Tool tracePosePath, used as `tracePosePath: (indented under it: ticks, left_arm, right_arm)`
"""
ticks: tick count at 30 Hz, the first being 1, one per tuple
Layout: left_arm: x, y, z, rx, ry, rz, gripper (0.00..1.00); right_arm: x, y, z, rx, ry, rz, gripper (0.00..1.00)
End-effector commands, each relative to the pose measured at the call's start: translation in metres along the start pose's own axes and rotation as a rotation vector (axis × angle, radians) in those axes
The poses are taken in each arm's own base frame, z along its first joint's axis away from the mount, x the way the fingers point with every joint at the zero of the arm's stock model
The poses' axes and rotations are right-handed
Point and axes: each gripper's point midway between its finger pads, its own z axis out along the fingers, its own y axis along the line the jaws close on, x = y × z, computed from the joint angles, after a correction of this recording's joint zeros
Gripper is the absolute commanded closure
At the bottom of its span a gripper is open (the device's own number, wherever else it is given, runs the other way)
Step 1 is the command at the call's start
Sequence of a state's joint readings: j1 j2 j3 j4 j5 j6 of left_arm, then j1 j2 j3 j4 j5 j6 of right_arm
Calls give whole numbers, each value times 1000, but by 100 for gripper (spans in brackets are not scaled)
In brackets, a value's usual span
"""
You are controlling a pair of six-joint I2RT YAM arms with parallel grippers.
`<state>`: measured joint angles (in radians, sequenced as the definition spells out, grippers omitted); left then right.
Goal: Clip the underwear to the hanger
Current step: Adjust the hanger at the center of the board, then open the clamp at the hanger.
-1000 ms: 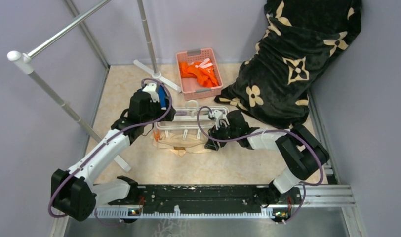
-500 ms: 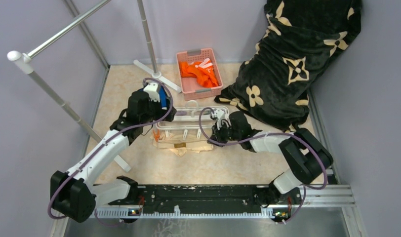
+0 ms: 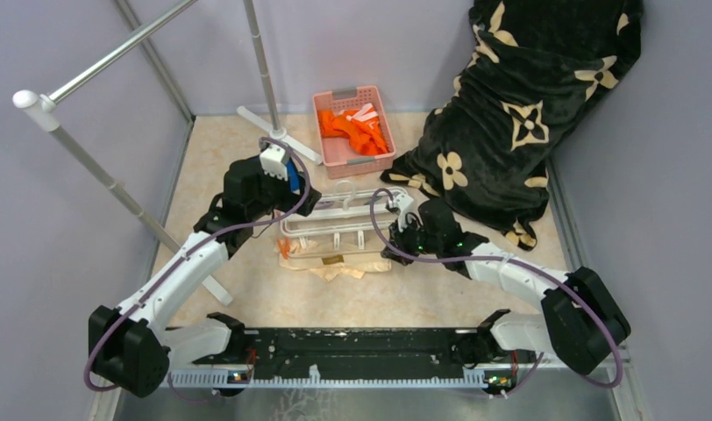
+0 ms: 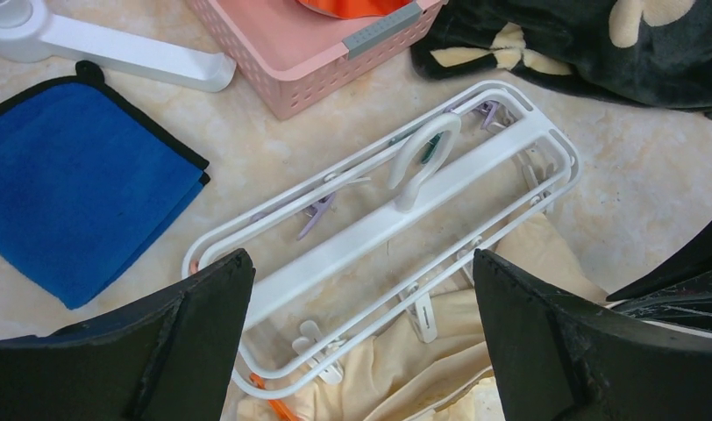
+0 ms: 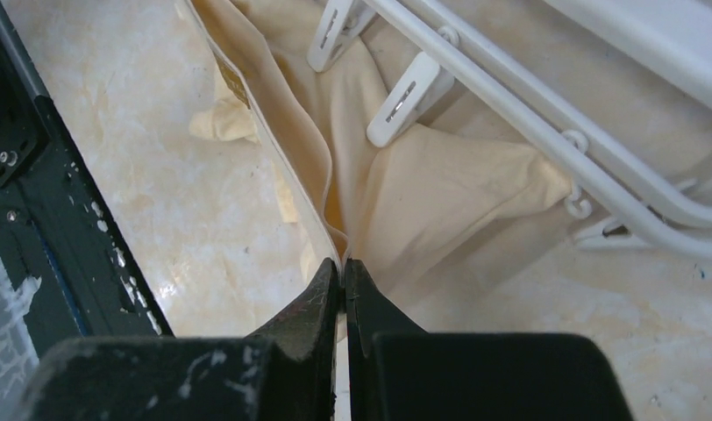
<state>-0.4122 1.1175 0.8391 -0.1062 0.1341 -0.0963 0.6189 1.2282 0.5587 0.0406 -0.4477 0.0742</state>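
Observation:
The white hanger (image 3: 339, 221) lies flat on the beige floor, its hook (image 4: 423, 158) toward the basket. The pale peach underwear (image 3: 339, 265) lies along its near side, partly under the frame's bars, with several white clips (image 5: 403, 98) resting on the fabric (image 5: 431, 189). My right gripper (image 5: 342, 263) is shut on the underwear's folded edge at its right end, low near the floor (image 3: 395, 254). Above the hanger's left end, my left gripper (image 4: 361, 263) hovers open with nothing between its fingers (image 3: 295, 209).
A pink basket (image 3: 328, 145) of orange clothes stands behind the hanger. A black flowered blanket (image 3: 510, 105) fills the right back corner. Grey rack poles (image 3: 98, 167) and a white foot (image 3: 278, 136) stand left. A blue folded cloth (image 4: 72, 193) lies left of the hanger.
My right gripper has shut on the underwear's edge, and that arm's elbow has swung out to the right. Hanger and underwear shifted slightly right. The left gripper stays open, nearly still.

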Motion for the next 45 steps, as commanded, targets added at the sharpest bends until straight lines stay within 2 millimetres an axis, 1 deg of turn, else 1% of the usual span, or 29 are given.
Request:
tracePosePath:
  ticks: [1,2,3,4,6,8,9,10,11,12,15,17,19,20,23,25,27,29,32,33,35,36,38,39,42,43,45]
  left_arm:
    - [-18,-6,0,39,-55,29,2]
    - [-17,-6,0,40,-55,31,2]
    - [-18,-6,0,41,-57,31,1]
    - [-16,-6,0,43,-57,32,2]
    - [-16,-8,-1,52,-63,33,1]
    - [-15,-9,-1,60,-63,32,1]
    - [-15,-9,-1,62,-63,31,0]
    - [-16,-10,-1,66,-64,32,0]
    - [-16,-10,-2,66,-65,32,0]
    - [-16,-11,-2,69,-67,34,0]
    - [-15,-14,-2,89,-75,39,0]
    - [-13,-22,-2,141,-85,54,1]
    - [-11,-32,-2,198,-100,55,2]
    - [-9,-36,-2,223,-101,50,3]
    - [-9,-55,-1,327,-116,75,5]
    - [-11,-71,2,385,-141,154,6]
    - [-9,-89,6,440,-152,263,6]
    - [-4,-115,10,546,-159,401,6]
    - [11,-157,15,735,-181,612,6]
    - [12,-170,17,794,-202,675,6]
    - [20,-186,30,874,-183,714,8]
    - [22,-192,37,902,-167,722,11]
    - [33,-198,57,948,-114,733,21]
    - [40,-202,65,973,-85,742,23]
    - [65,-211,85,1035,5,770,28]
    - [77,-211,92,1045,50,768,28]
    - [88,-210,102,1040,101,766,30]
  right_arm:
    - [-10,-4,-14,80,13,86,99]
    - [-9,-7,-15,106,17,101,99]
    - [-10,-10,-17,129,15,110,97]
    - [-11,-14,-17,150,10,112,91]
    - [-17,-19,-18,181,-8,108,76]
    - [-28,-28,-21,238,-30,97,58]
    - [-36,-33,-24,265,-44,91,51]
    - [-44,-38,-28,290,-61,90,46]
    - [-53,-46,-31,311,-82,101,44]
    - [-62,-58,-38,343,-112,127,42]
    - [-87,-94,-56,429,-207,236,42]
    - [-97,-117,-62,471,-256,283,42]
    - [-106,-131,-58,446,-277,322,42]
    - [-106,-136,-51,420,-275,343,42]
    - [-110,-143,-33,332,-263,377,42]
    - [-110,-147,-32,340,-268,392,42]
    - [-110,-151,-37,374,-295,410,42]
    - [-105,-155,-46,411,-318,437,42]
    - [-87,-163,-63,466,-373,529,42]
    - [-83,-170,-73,500,-421,573,42]
    - [-69,-173,-86,531,-467,645,42]
    - [-67,-172,-94,544,-494,650,42]
    - [-59,-170,-106,585,-525,645,42]
    - [-54,-168,-110,599,-531,640,42]
    - [-53,-160,-119,612,-530,606,42]
    - [-52,-158,-121,611,-528,596,42]
    - [-53,-152,-124,601,-535,584,42]
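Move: The hanger's right end is my goal: about 26 cm to the right of my left hand, some 2 cm back and 15 cm below. Its hook stands about 11 cm to that hand's right and 2 cm ahead, and the underwear's waistband label some 14 cm back and 8 cm right. My right hand, shut on the waistband's right corner, has the hanger's right end about 12 cm ahead and 3 cm right, the hook 15 cm ahead and 12 cm left. I open my right fingers to let go of the waistband corner and swing that hand forward about 15 cm and to the right, then farther right and somewhat back, clear of the hanger's right end, turning clockwise. After barely stirring, my left hand sweeps some 22 cm right above the hanger to that end, turning about 65 degrees clockwise, sinking and starting to close its wide-open fingers; no touch can be made out. ##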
